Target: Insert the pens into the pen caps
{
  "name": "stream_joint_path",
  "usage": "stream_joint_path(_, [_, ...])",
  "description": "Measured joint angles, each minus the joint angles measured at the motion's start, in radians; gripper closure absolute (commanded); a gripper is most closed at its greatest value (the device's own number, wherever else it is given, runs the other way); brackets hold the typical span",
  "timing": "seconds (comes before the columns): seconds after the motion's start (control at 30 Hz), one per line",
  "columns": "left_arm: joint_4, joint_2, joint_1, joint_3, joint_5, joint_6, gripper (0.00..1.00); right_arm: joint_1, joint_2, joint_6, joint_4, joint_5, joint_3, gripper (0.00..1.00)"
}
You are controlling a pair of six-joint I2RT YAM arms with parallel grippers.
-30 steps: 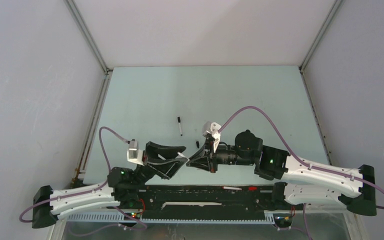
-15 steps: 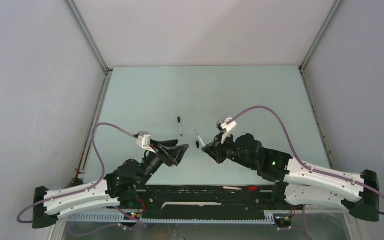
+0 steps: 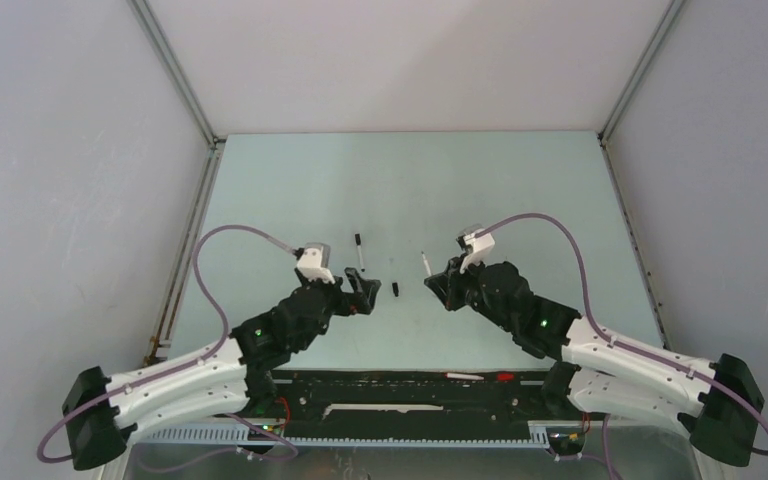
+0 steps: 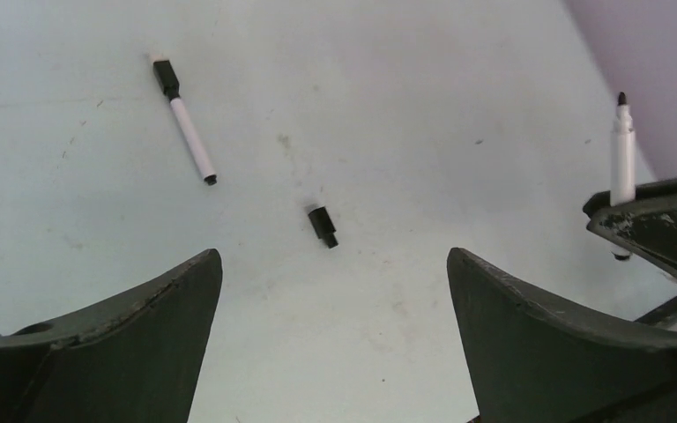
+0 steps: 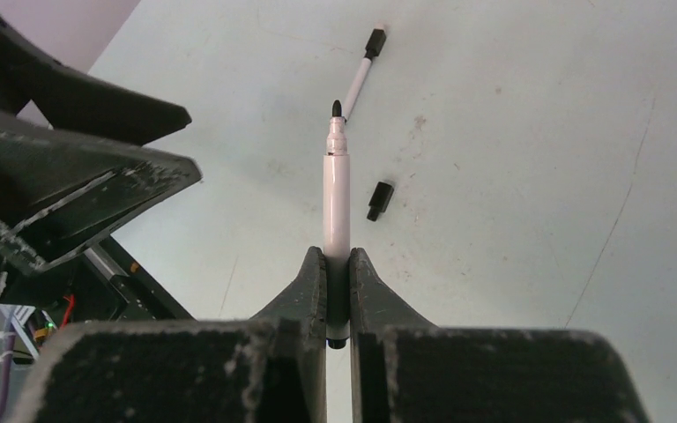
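Observation:
My right gripper (image 5: 337,257) is shut on the lower end of a white pen (image 5: 337,198), whose bare dark tip points up and away; the same pen (image 3: 424,263) shows above the table in the top view. A loose black pen cap (image 4: 323,226) (image 3: 396,290) lies on the table just beyond my open, empty left gripper (image 4: 332,261), between the two grippers. A second pen (image 4: 189,132) lies further left with a black cap (image 4: 166,77) on its far end. In the top view my left gripper (image 3: 365,291) faces the right gripper (image 3: 436,284) across the loose cap.
The pale green table (image 3: 520,200) is enclosed by grey walls with metal rails (image 3: 182,250) along its edges. A black base bar (image 3: 410,385) runs along the near edge between the arm mounts. Purple cables (image 3: 540,225) arch over both arms.
The two grippers, close together a second ago, have drawn apart. The left gripper has opened wide and moved down and toward the table's far side; the right gripper has carried the pen to the right.

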Motion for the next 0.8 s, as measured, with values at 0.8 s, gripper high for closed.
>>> stream_joint_path(0.8, [-0.356, 0.743, 0.052, 0.523, 0.087, -0.117, 0.36, 0.116, -0.049, 0.043, 0.011, 0.514, -0.088, 1.00])
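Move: The loose black pen cap lies on the table about 8 cm ahead of my open left hand, 6 cm to its right and some 14 cm below. The capped pen lies roughly 10 cm farther out than the cap and 8 cm to the left of it. My right hand grips the uncapped pen; from that hand the same cap is about 8 cm ahead, 7 cm to the left and 16 cm down. I bring my empty left hand down and to the right, about 6 cm each way and some 4 cm forward, towards the loose cap, tipping the fingers down by some 30 degrees and narrowing them to about two thirds open. Meanwhile my right hand keeps its grip on the uncapped pen, dips 3 or 4 cm, then rises a little and swings right, away from the cap, turning clockwise. ##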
